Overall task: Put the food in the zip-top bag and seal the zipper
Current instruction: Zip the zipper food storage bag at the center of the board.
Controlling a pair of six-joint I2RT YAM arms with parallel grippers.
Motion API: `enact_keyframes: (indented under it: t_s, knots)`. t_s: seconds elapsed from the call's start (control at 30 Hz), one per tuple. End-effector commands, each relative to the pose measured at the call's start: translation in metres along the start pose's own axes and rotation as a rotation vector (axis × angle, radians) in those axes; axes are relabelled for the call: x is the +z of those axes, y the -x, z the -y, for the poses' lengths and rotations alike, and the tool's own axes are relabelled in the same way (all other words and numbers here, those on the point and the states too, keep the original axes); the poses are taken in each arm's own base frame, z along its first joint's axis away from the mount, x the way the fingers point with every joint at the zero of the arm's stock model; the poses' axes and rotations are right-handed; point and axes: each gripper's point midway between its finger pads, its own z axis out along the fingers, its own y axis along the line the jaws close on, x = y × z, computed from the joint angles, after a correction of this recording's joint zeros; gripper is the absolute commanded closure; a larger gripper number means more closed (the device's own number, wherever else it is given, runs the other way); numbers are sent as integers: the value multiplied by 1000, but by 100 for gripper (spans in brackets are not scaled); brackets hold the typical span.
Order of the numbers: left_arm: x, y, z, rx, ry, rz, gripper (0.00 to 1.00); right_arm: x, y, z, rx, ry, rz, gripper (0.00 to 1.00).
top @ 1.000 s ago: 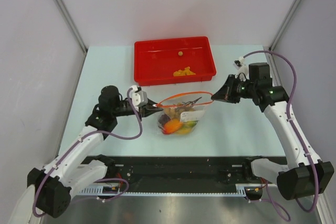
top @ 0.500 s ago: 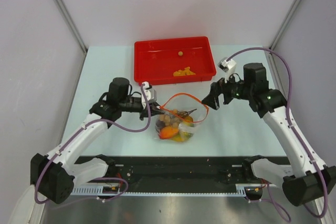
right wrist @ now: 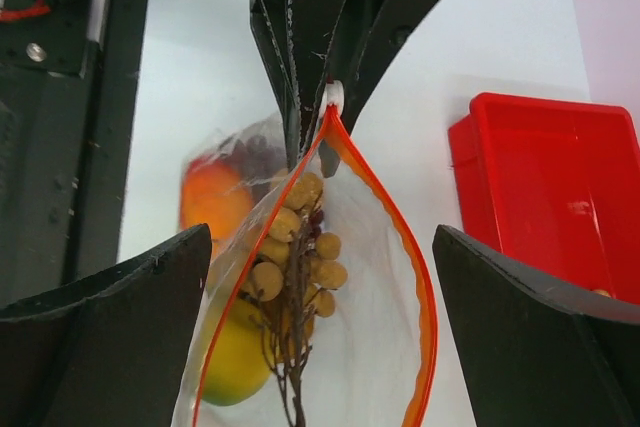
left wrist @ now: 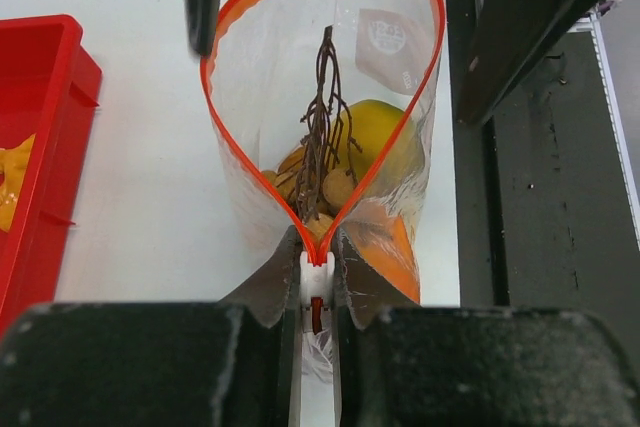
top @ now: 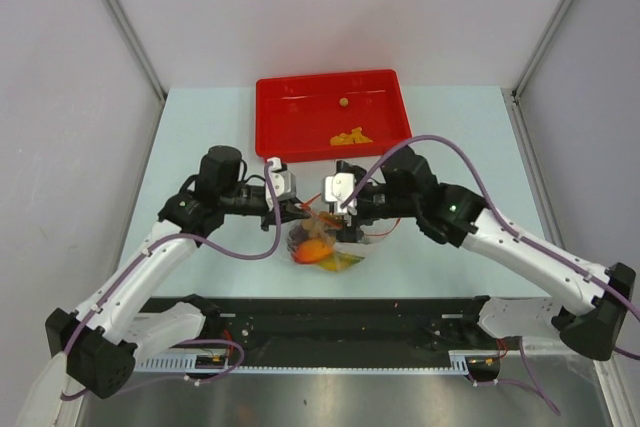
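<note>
The zip-top bag (top: 328, 253) lies at the table's middle with its mouth gaping. Its zipper (left wrist: 228, 137) forms an open red-orange loop. My left gripper (left wrist: 316, 247) is shut on the white slider (left wrist: 316, 282) at the zipper's closed end. Inside the bag sit a tan ball cluster (right wrist: 290, 232) on a twig, a yellow-green mango (left wrist: 378, 137) and a red-orange mango (right wrist: 212, 202). My right gripper (right wrist: 322, 235) is open, its fingers (right wrist: 120, 317) straddling the bag's mouth without touching it. From above, the left gripper (top: 298, 214) and right gripper (top: 347, 225) meet over the bag.
A red tray (top: 264, 127) stands behind the bag, holding small orange chunks (top: 351, 136) and one small ball (top: 343, 102). The tray's edge (right wrist: 545, 197) lies close to the right finger. A black rail (top: 340, 317) runs along the table's near edge.
My right gripper let go of the zipper's far end, opened wide and swung left over the bag. The left gripper kept its hold and shifted slightly right; the bag slumped.
</note>
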Motion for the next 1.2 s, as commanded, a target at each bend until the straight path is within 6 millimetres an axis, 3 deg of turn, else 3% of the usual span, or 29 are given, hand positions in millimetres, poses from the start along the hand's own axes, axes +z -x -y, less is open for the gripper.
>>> enact_keyframes:
  t_s: [0.0,0.1,0.3,0.4,0.43,0.5,0.57,0.63,0.73,0.9,1.03,1.17]
  knots:
    - [-5,29,1,91,1,45,100,16,19,23,-179,-72,37,3]
    - [-4,29,4,93,-4,40,100,29,19,19,-183,-53,42,5]
    - [-7,29,12,118,-23,37,100,44,-3,20,-178,-50,-32,31]
    - [-8,26,14,114,-24,26,100,44,-9,24,-178,-46,-42,52]
    - [-9,27,15,114,-25,29,100,44,-10,23,-175,-42,-42,66]
    - [-9,27,17,121,-26,37,98,45,-10,24,-167,-47,-44,79]
    - [-9,23,18,104,-20,41,95,45,-10,24,-150,-52,-42,98]
    - [-11,27,13,125,27,59,80,44,-9,26,-137,-64,-39,100]
    - [-15,26,6,109,89,83,64,38,-5,32,-94,-83,-19,100]
    - [-18,21,-1,24,156,142,46,28,1,39,-56,-113,7,100]
    - [-13,19,-3,-13,156,170,45,25,5,39,-25,-118,26,100]
    - [-11,15,-14,-7,203,176,51,24,9,38,-22,-108,42,100]
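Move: The stretch of orange zipper I want lies about 3 cm to the left of my open right hand, 2 cm ahead and some 4 cm lower. The white slider, still pinched in my left fingers, is about 7 cm left, 2 cm ahead and 4 cm below the right hand. The orange fruit hangs in the bag some 3 cm back, 4 cm left and 16 cm below it. From my left hand, the stretch to grab is about 4 cm to the right, level in depth and height. I bring my right hand left and down about 5 cm, edging forward, and shut its wide-open fingers on the zipper just right of the slider, pinching both lips together; then, keeping hold, I draw the right hand a couple of cm forward and a little right. My left hand holds the slider, easing back about 1 cm, and only once the right has closed opens to about half, lifting about 1 cm. ##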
